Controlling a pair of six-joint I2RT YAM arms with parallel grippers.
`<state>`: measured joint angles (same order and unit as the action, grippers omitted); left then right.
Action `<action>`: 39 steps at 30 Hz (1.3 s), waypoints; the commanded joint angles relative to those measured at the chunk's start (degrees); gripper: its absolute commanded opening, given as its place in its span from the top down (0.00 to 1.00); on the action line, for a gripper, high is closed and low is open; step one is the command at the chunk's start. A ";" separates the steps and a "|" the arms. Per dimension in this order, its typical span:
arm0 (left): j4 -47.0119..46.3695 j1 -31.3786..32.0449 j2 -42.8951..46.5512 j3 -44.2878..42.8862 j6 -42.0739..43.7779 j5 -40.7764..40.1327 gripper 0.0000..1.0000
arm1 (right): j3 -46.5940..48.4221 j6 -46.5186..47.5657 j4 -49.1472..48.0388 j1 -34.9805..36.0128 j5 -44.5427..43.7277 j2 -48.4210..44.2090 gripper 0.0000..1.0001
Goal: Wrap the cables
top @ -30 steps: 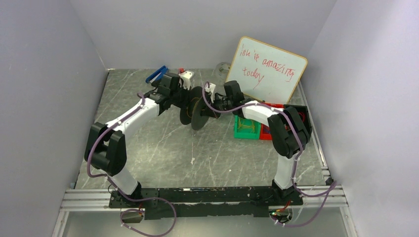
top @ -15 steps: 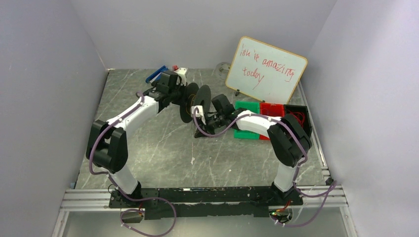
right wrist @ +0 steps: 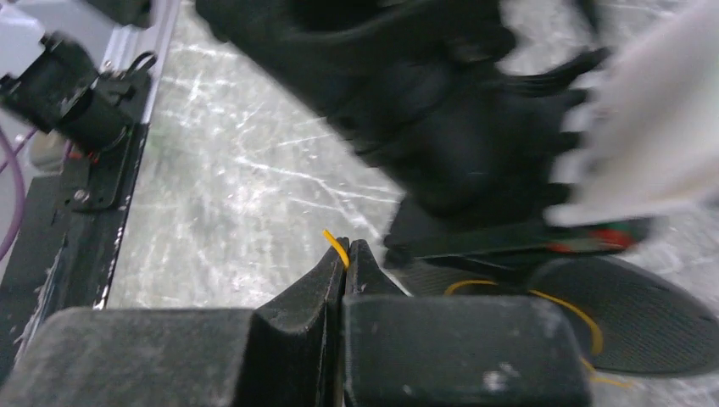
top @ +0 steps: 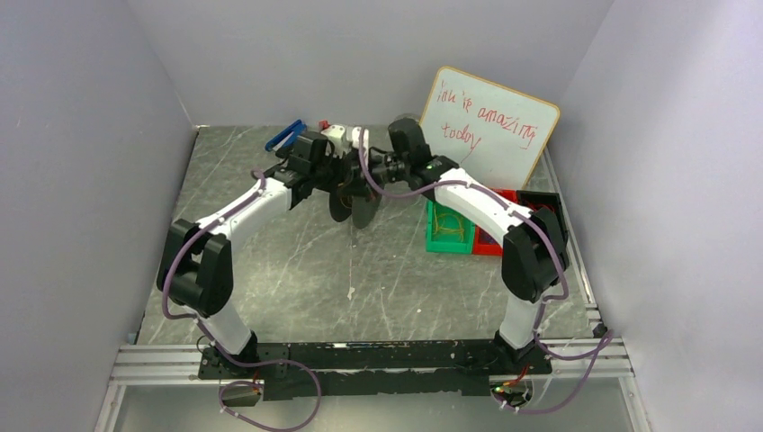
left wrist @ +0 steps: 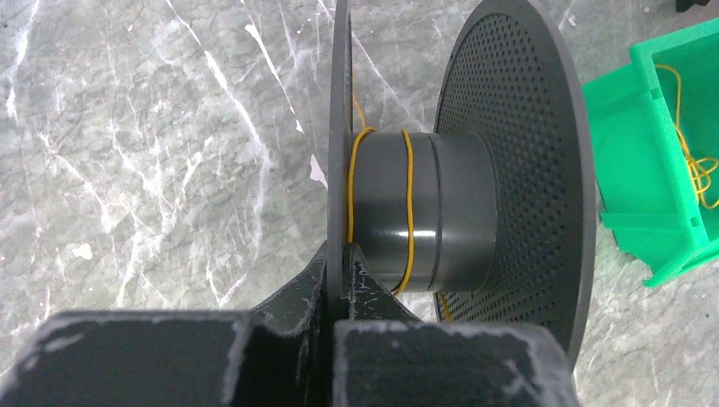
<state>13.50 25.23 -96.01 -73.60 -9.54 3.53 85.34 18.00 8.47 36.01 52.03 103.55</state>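
Note:
The black spool (left wrist: 475, 195) hangs above the table, and my left gripper (left wrist: 343, 254) is shut on its thin left flange. The yellowish cable (left wrist: 408, 203) makes a couple of turns round the grey hub. More of it lies in loose loops in the green bin (left wrist: 644, 144). My right gripper (right wrist: 345, 251) is shut on the cable (right wrist: 336, 246), whose short end sticks out above the fingertips. In the top view the right gripper (top: 371, 166) is over the far side of the spool (top: 360, 202), close to the left gripper (top: 337, 175).
The green bin (top: 448, 229) and a red bin (top: 490, 238) stand right of the spool. A whiteboard (top: 486, 126) leans at the back right. A blue tool (top: 283, 135) lies at the back left. The arm bases sit on the near rail (top: 378, 355).
The right arm has swung round the spool with the cable: from beside it, down in front of it, now up over its far side. The left arm holds nearly still.

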 commanded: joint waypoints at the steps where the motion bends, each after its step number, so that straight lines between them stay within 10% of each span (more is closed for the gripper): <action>1: 0.31 0.52 0.58 2.92 4.10 0.96 0.97 | 5.13 -5.65 -1.26 -3.95 -0.12 2.94 1.00; 24: -7.01 -8.68 3.15 9.07 2.02 40.15 0.97 | 7.65 -7.24 -1.21 -17.61 -1.40 13.60 1.00; 39: -9.50 -15.30 -8.95 8.43 -8.60 41.38 0.98 | 7.27 -10.33 2.22 -17.55 0.73 16.33 1.00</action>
<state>2.68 11.77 -102.32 -63.96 -15.86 48.38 90.70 8.69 8.95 19.16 52.82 117.67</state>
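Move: The black spool, its rim already pinched by the left fingers, has its middle about 2 cm ahead, 4 cm right and 5 cm below the left hand. The right hand, already holding the yellow cable, is above and behind it: the spool's middle lies some 10 cm ahead, nearly level sideways and 11 cm lower. From the right hand, the green bin is about 10 cm ahead, 22 cm right and 21 cm below; the red bin is 10 cm farther right. Forward and to the right over the spool, the right hand carries the shut-in yellow cable about 14 cm out and 9 cm right, then sinks some 8 cm beyond the spool's far right side, easing back slightly. The left hand keeps its pinch on the rim, drawing back and later down about 4 cm each while rolling its left side down, tipping down and turning clockwise. ##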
